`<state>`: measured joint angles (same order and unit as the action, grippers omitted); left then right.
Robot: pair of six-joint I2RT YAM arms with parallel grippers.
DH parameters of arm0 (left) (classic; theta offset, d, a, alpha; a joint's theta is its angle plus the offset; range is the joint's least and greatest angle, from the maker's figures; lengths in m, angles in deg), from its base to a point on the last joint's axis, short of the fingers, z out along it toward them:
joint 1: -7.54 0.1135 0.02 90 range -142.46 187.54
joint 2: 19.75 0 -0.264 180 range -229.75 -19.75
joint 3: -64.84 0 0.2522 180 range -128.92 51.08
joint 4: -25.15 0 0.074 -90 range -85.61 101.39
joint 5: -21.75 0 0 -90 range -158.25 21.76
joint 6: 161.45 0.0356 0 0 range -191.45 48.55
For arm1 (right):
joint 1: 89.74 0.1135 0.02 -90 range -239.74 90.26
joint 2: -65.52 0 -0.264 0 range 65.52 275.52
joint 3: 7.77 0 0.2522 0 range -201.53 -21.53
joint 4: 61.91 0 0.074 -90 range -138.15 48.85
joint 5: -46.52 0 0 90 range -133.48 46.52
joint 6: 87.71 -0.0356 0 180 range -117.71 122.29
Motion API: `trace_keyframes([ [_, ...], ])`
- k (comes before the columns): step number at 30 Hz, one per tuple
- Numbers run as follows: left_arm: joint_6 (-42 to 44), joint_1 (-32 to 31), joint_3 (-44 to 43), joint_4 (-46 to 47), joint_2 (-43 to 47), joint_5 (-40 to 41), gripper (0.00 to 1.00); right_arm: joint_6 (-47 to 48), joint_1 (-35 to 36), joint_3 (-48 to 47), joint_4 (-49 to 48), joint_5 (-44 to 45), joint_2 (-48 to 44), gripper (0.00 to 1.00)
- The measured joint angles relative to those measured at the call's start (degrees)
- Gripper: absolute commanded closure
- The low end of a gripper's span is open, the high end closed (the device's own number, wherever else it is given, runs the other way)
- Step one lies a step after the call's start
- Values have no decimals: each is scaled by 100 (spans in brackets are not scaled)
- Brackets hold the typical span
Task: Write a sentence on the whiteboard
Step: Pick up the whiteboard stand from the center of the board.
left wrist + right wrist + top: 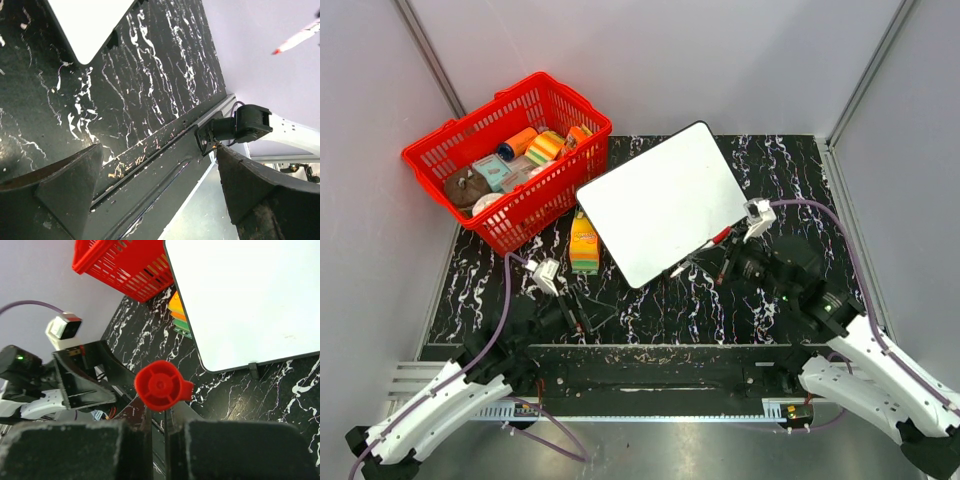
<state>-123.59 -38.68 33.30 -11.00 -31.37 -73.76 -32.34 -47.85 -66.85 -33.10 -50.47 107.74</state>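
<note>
The whiteboard (662, 202) lies tilted on the black marbled table and its face is blank; no red sentence shows on it. Its corner also shows in the left wrist view (85, 25) and it fills the upper right of the right wrist view (250, 300). My right gripper (728, 258) (160, 427) is shut on the slim white pen (720, 238), just off the board's near right edge. The pen's red cap (161, 386) faces the camera end-on. My left gripper (578, 312) (160, 185) is open and empty, low over the table's front edge. The pen also shows far off in the left wrist view (300, 36).
A red basket (450, 150) (120, 265) with several small items stands at the back left, touching the board's left corner. A stack of coloured sponges (584, 247) (177, 315) sits between basket and board. A metal rail (650, 375) runs along the front edge.
</note>
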Motion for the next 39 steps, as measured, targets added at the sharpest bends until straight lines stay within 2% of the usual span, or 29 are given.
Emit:
trace_keyframes([
  [7, -337, -2, 251, -107, 175, 155, 1, 133, 0, 15, 227, -114, -533, 100],
  [13, -382, -2, 258, -109, 79, 188, 1, 149, 0, 538, 236, -160, -590, 100],
  [18, -356, -2, 236, -98, -195, 348, 1, 361, 0, 629, 210, -103, -52, 100],
  [25, -122, -2, 46, 127, -1139, 721, 1, 750, -138, 175, 70, -17, 793, 100],
  [28, -17, -2, -111, 304, -1585, 898, 1, 750, -592, 109, -243, -398, 994, 100],
  [34, 245, 11, -485, 765, -2420, 1329, 1, 144, -2352, 238, -1228, -1834, 1467, 100],
  [39, 444, 238, -581, 1534, -3314, 1329, 4, -238, -2892, 286, -1703, -2426, 1663, 100],
])
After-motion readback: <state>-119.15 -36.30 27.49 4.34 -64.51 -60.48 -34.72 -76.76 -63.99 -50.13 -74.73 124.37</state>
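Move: The whiteboard's middle is some 27 cm ahead of the open left gripper and 15 cm to its right, about 11 cm below. The board's near corner is only about 9 cm ahead and 5 cm right of that gripper, and the yellow sponge pack roughly 19 cm ahead, 4 cm left. From the right gripper, already holding the marker, the board's middle is about 22 cm ahead, 7 cm left and 22 cm down; the near corner is 4 cm ahead, 13 cm left. Sink the wide-open left gripper a little, then bring it forward about 8 cm towards the whiteboard's near corner, rolling its left side up and turning somewhat counter-clockwise. Keep the marker gripped in the right hand: after a slight rise and draw back, drop it about 8 cm, then swing it forward towards the board and to the right, rising a little again. ##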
